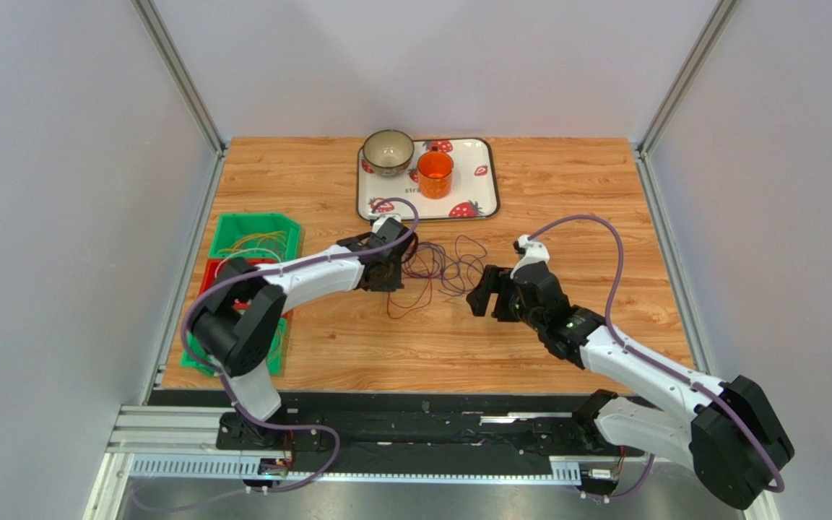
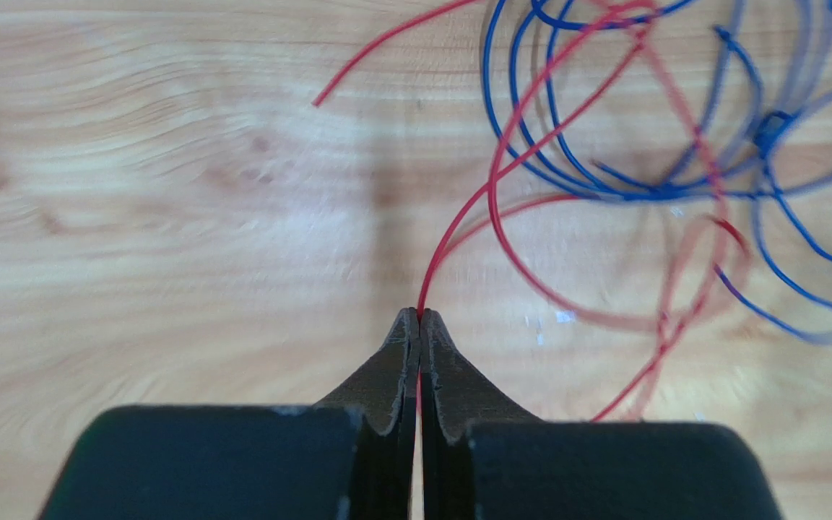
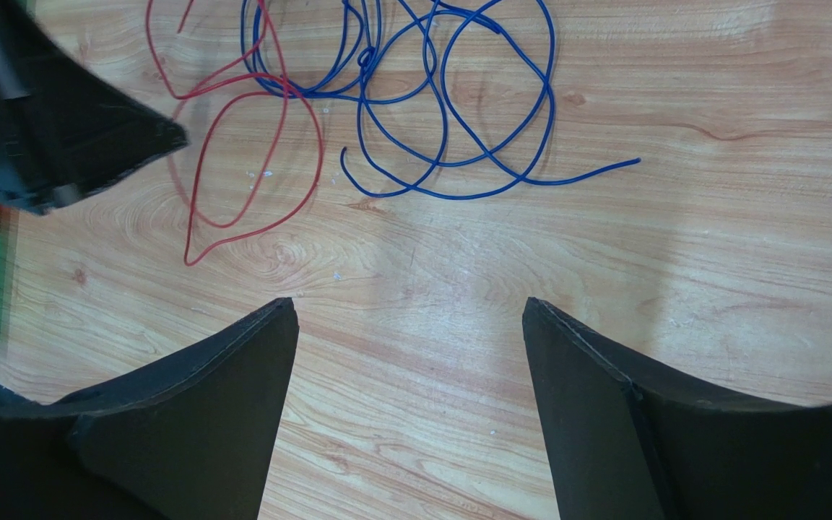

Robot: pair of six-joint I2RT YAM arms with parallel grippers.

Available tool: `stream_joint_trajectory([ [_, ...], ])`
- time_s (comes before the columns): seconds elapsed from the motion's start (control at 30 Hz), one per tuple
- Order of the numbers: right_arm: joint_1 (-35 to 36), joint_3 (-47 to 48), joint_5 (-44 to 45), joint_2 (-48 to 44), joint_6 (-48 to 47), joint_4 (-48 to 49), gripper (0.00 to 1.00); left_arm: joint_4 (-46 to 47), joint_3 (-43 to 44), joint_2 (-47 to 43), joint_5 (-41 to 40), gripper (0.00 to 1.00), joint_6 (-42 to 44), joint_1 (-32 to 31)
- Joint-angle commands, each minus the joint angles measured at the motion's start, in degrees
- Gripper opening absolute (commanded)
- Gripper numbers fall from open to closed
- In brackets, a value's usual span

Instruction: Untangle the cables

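The cables (image 1: 439, 271) lie as a loose tangle of thin red and blue loops on the wooden table between the two arms. My left gripper (image 1: 390, 277) sits at the tangle's left edge. In the left wrist view it (image 2: 420, 315) is shut on a red cable (image 2: 493, 182) that runs up from the fingertips toward the blue cable (image 2: 648, 196) loops. My right gripper (image 1: 482, 293) hovers just right of the tangle. It (image 3: 410, 309) is open with only bare wood between its fingers. Red cable (image 3: 319, 179) and blue cable (image 3: 583, 172) lie ahead of it.
A strawberry-print tray (image 1: 475, 195) at the back holds a bowl (image 1: 388, 152) and an orange cup (image 1: 434, 173). A green bin (image 1: 261, 231) with more thin wires stands at the left edge, over a red bin.
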Motion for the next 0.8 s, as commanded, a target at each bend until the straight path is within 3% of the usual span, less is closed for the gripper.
stream_joint_trajectory([
  [0.0,-0.3,0.4,-0.08,0.44,-0.84,1.98,0.8,-7.85,1.66,-12.27,0.8,0.0,0.83,0.28],
  [0.4,-0.47,1.46,-0.61,1.75,-0.84,0.93,0.8,-25.43,10.18,-33.54,2.12,0.0,3.37,2.83],
  [0.77,-0.47,2.69,-0.43,3.16,-1.02,-0.22,0.8,-38.88,20.62,-51.03,-4.73,0.0,4.08,4.41],
])
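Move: The left hand, holding the red cable just over the table, has the red bin about 24 cm to its left, level with it in reach. The far green bin lies 9 cm farther out than that bin, and the near green bin 10 cm nearer the base; the blue cable's coil lies about 10 cm right of the hand and 4 cm ahead. From the right hand the red bin is some 40 cm left, 6 cm ahead and 6 cm lower. The left hand keeps its shut pinch on the red cable and lifts it fast, rising almost straight at first and by about 27 cm in all, up and away from the blue coil. As it climbs it also swings left to the bins' side and draws back, about 10 cm left and 8 cm back, mostly in the later half, while the wrist tilts some 25 degrees so that the fingertips swing forward and a little to the right. ##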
